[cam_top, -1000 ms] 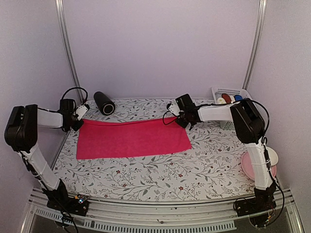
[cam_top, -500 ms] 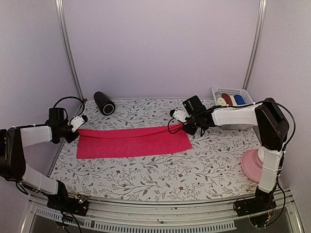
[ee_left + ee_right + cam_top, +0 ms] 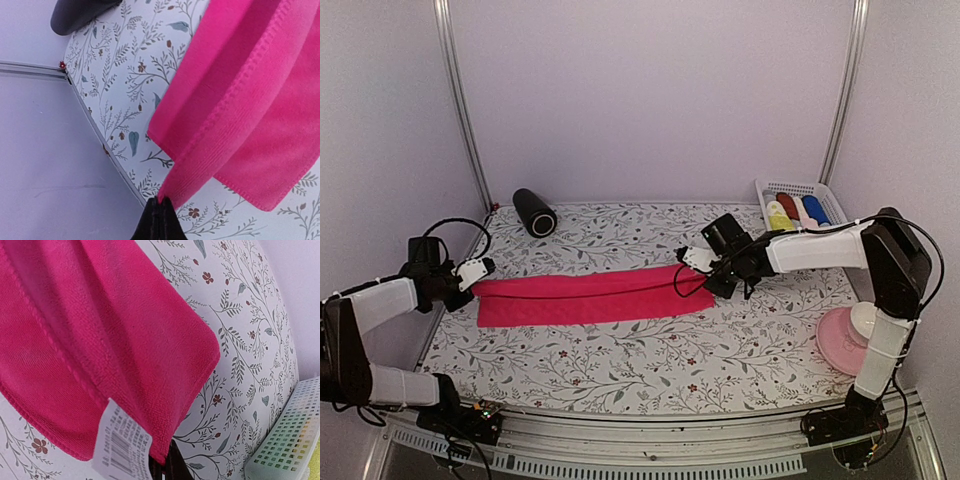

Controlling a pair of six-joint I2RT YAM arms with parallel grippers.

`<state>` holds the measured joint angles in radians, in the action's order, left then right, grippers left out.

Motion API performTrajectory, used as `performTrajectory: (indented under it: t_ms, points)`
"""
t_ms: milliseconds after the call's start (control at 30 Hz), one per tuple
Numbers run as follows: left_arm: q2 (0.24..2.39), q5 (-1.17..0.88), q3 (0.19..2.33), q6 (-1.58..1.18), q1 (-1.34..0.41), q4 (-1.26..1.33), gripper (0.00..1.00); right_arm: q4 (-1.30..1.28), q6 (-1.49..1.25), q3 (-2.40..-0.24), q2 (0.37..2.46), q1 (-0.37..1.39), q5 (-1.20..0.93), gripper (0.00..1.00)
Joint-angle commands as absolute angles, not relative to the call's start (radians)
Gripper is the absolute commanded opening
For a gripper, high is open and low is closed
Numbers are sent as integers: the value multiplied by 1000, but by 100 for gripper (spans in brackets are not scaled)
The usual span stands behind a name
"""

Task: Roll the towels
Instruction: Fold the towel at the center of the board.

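Observation:
A hot pink towel (image 3: 585, 293) lies stretched across the middle of the floral table, its far edge lifted and folded toward me over the rest. My left gripper (image 3: 478, 283) is shut on the towel's far left corner (image 3: 165, 192), its black tips pinching the hem. My right gripper (image 3: 705, 274) is shut on the far right corner (image 3: 165, 452), where a white care label (image 3: 120, 450) hangs. Rolled towels in yellow, red, pale and blue (image 3: 796, 210) lie side by side in the white basket.
A white slotted basket (image 3: 820, 190) stands at the back right, its corner (image 3: 285, 440) close to my right gripper. A black cylinder (image 3: 533, 211) lies at the back left. A pink plate with a white bowl (image 3: 840, 345) sits at the right edge. The table's left rail (image 3: 95, 135) runs beside my left gripper.
Both grippers have drawn the towel's far edge toward the near side, folding it over the rest. The towel now looks a narrower band. Both arms have moved toward the near side, staying low.

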<state>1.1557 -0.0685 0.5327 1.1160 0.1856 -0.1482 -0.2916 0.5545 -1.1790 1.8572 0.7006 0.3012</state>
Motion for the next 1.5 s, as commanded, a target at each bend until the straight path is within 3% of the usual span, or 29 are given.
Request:
performTrajectory:
  t_ms: [0, 667, 1467]
  points:
    - [1146, -76, 500, 1168, 214, -202, 0, -308, 531, -1148, 1804, 715, 310, 2]
    - [1111, -208, 479, 1284, 226, -388, 0, -402, 486, -1159, 1884, 759, 332, 2]
    - [1195, -135, 467, 1291, 226, -351, 3, -454, 474, -1160, 1911, 793, 330, 2]
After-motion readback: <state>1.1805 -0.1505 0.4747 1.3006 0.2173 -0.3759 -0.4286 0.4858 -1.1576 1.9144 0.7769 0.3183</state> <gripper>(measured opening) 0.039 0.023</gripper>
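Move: Each hand holds a far corner of the pink towel, folded partway over. For the left, the towel's near left corner lies about 7 cm back, 2 cm right and 6 below; the black cylinder stands roughly 30 cm ahead, 15 right. For the right, the near right corner is about 7 cm straight back and 6 below; the white basket sits some 28 cm ahead, 25 right, the pink plate 15 back, 28 right. Still pinching their corners, both hands draw back and down about 5 cm towards the towel's near edge. ##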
